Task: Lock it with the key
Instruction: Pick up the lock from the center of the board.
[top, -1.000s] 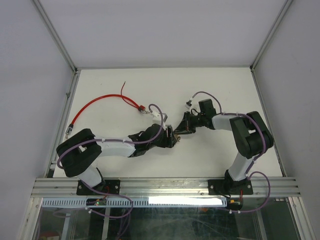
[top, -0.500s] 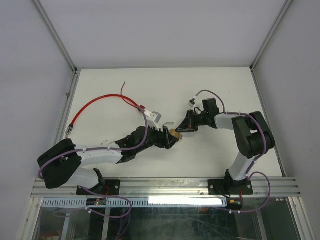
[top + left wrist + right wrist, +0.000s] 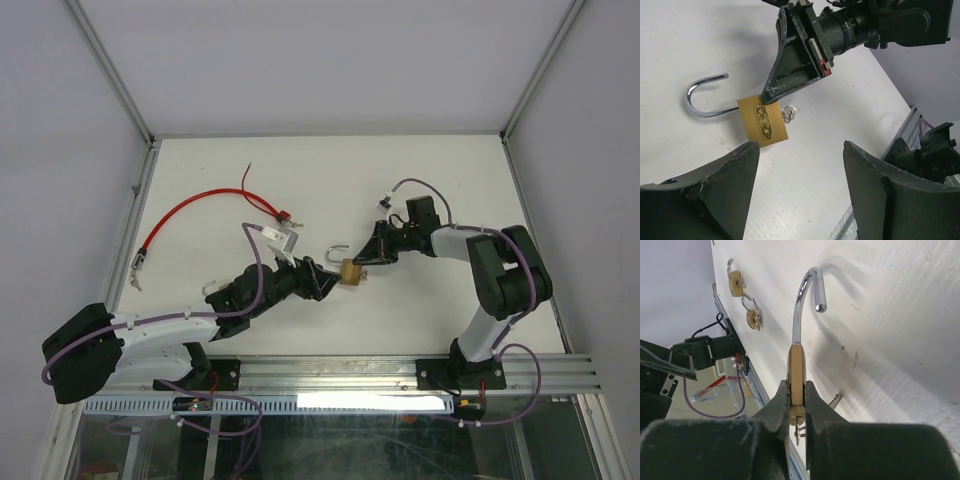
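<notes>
A brass padlock point(image 3: 763, 121) with its silver shackle point(image 3: 700, 97) swung open is clamped on its flat sides by my right gripper point(image 3: 797, 385). It is held low over the white table point(image 3: 440, 180). A key point(image 3: 788, 113) sticks out of the padlock's bottom end, between the right fingers. From above, the padlock point(image 3: 350, 270) sits mid-table with the right gripper point(image 3: 364, 260) on its right. My left gripper point(image 3: 800, 145) stands open just short of the padlock and holds nothing. In the top view the left gripper point(image 3: 322, 284) is at the padlock's lower left.
A red cable point(image 3: 190, 208) curves across the table's left part. Two small brass padlocks point(image 3: 735, 282) point(image 3: 754, 316) with open shackles lie near the front rail point(image 3: 330, 372). Silver metal pieces point(image 3: 285, 238) lie beside the left arm.
My left gripper has opened, let go of the padlock and risen, drawing back slightly to the left. The right gripper has kept its hold and barely moved.
</notes>
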You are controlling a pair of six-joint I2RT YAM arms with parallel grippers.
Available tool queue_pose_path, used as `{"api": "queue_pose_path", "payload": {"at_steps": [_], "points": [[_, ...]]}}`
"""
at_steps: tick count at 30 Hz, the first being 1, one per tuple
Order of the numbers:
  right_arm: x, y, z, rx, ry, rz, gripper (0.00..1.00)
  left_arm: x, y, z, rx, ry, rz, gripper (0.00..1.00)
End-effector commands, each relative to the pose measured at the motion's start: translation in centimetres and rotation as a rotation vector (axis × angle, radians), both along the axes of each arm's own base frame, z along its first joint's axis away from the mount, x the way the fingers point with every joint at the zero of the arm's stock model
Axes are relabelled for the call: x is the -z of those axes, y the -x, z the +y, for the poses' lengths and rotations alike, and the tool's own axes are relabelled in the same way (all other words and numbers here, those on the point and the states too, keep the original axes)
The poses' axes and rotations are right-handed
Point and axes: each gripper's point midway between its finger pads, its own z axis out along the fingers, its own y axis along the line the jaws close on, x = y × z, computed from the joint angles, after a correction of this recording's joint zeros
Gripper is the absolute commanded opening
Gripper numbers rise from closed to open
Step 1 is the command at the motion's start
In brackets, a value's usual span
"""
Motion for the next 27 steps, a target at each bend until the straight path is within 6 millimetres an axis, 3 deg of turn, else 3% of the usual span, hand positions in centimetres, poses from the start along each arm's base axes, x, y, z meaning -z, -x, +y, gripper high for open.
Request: {"api": "queue_pose_path", "payload": {"at_steps": [1, 6, 11, 22, 27], "points": [[-5.2, -1.3, 0.9, -0.063, -0.108, -0.153, 0.0, -1.4, -0.6, 1.5, -0.062, 0.041, -0.05, 0.68], [-5.7, -1.1, 1.0, -0.077, -0.117, -0.166, 0.0, -1.7, -0.7, 3.0, -0.032, 0.187, 0.014, 0.7], [-6.2, -1.0, 0.9, -0.084, -0.128, -0.179, 0.0, -2.7, -0.7, 5.8, 0.021, 0.413, 0.046, 0.72], [-6.9, -0.7, 1.0, -0.103, -0.153, -0.186, 0.0, -1.4, -1.9, 6.5, -0.031, 0.421, 0.108, 0.91], [-7.4, -0.6, 1.1, -0.11, -0.167, -0.191, 0.0, -1.3, -2.4, 6.8, -0.051, 0.452, 0.147, 0.89]]}}
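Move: Ahead and to the right of the left hand, the padlock that the right hand grips sits about 4 cm farther out, 6 cm to the right and some 7 cm lower. The small padlock lies roughly 15 cm left and 5 cm back, about 12 cm down; the red cable's clip is 14 cm ahead and 9 cm left at that same depth. From the right hand, the held padlock's body is about 2 cm left, 1 cm back and 1 cm down. Backing off from the held padlock, the empty left hand swings about 6 cm left and 2 cm forward, dipping partway and mostly rising again. It rolls its left side down some 20 degrees and spreads its already open fingers wider. The right hand keeps its pinch on the brass body and lifts it nearly 2 cm. ##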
